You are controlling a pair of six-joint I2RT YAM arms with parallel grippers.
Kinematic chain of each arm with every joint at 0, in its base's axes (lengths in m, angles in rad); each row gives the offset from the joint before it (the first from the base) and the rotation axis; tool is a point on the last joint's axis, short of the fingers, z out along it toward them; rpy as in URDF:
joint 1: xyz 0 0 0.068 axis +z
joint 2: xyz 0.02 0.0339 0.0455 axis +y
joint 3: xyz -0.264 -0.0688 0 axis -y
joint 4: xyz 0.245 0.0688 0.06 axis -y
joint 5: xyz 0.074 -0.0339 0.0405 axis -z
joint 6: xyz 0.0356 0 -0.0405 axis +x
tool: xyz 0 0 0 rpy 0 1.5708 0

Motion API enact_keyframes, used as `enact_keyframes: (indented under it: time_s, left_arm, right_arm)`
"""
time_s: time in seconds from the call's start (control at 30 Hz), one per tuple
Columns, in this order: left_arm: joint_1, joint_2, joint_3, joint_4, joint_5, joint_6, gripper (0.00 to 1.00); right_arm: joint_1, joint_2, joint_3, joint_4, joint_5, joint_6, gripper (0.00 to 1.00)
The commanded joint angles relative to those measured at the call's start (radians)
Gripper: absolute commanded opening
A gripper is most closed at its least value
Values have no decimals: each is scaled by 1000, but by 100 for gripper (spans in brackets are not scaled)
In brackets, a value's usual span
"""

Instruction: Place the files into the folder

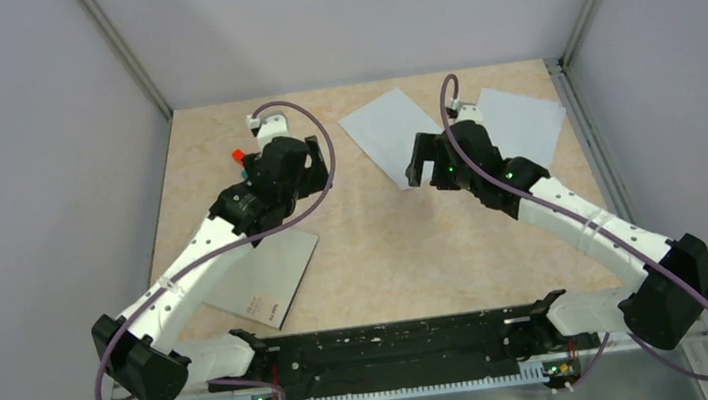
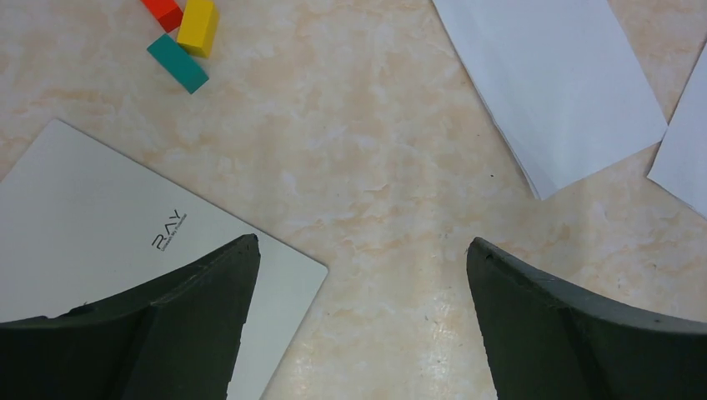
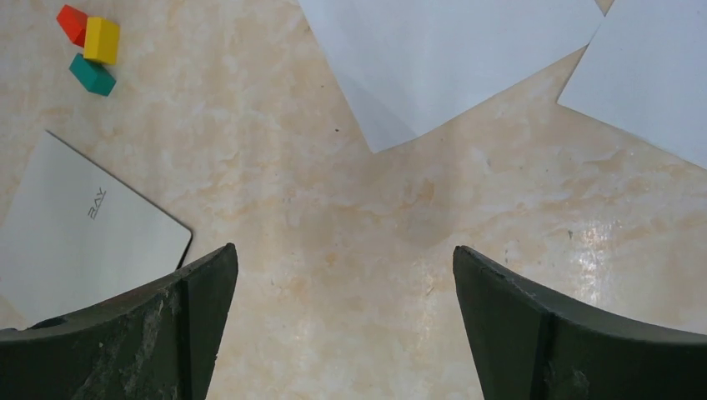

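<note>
The folder (image 1: pixel 273 275) lies closed on the table at the front left, grey side up with small dark print. It also shows in the left wrist view (image 2: pixel 100 217) and the right wrist view (image 3: pixel 75 225). Two white files lie flat at the back: one at the middle (image 1: pixel 387 131), one at the right (image 1: pixel 522 120), partly hidden by the right arm. Both also show in the left wrist view (image 2: pixel 550 75) (image 2: pixel 688 150) and the right wrist view (image 3: pixel 450 50) (image 3: pixel 650 75). My left gripper (image 1: pixel 311 170) (image 2: pixel 363 250) is open and empty, raised above the folder's far corner. My right gripper (image 1: pixel 423 160) (image 3: pixel 343 254) is open and empty, raised over the near corner of the middle sheet.
Three small blocks, red, yellow and teal (image 1: pixel 238 157) (image 2: pixel 183 37) (image 3: pixel 92 50), lie at the back left beyond the folder. Grey walls close in the table at the left, back and right.
</note>
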Motion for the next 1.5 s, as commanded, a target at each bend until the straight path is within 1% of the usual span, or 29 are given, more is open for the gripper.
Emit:
enact_keyframes:
  time_s: [0.0,0.13,0.23,0.4,0.47,0.63,0.9,0.97,1.1,1.3,1.4,1.47]
  left_arm:
    - [29,0,0,-39,5,-44,98]
    - [81,-10,-14,-73,30,-76,99]
    - [127,-18,-22,-92,73,-81,98]
    - [165,-36,-25,-123,97,-68,98]
    - [177,-43,-24,-137,99,-64,98]
    - [213,-57,-19,-158,109,-42,98]
    - [258,-70,-17,-192,147,-18,98]
    - [263,-82,-24,-205,147,-16,98]
    - [270,-123,-36,-234,147,-9,98]
    - [273,-173,-48,-274,150,9,98]
    - [276,-193,-48,-294,147,20,98]
    - [276,-202,-49,-302,144,28,98]
  right_arm:
    - [-7,11,-16,44,-47,18,99]
    - [-6,29,-45,84,-127,52,99]
    - [-3,41,-80,129,-179,92,99]
    - [41,69,-146,217,-206,175,99]
    - [80,90,-175,279,-228,233,98]
    - [225,173,-220,441,-240,394,94]
    - [403,296,-321,853,-218,660,87]
    - [449,345,-345,986,-197,742,83]
    - [555,499,-322,1169,-161,844,77]
    - [637,755,-247,1457,-153,980,67]
    - [659,831,-207,1527,-137,1006,63]
    - [672,856,-184,1518,-119,1007,63]
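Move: The folder's middle lies about 41 cm to the right hand's left, 8 cm back and 19 cm below, with its nearest right edge some 30 cm left. From that same hand, the left stack of files is about 24 cm ahead and 1 cm left, and the coloured blocks are some 19 cm ahead and 39 cm left, all on the table. From the left hand, the folder is about 18 cm left, 9 cm back and 23 cm below. The folder's right edge, near its front corner, is where the right hand heads: about 30 cm left while drawing back and sinking, its fingers swinging round to point mostly left, still slightly down, and narrowing to roughly two thirds open. The left hand drifts about 9 cm left, then also back, towards the folder, fingers staying wide open well above the cover. ##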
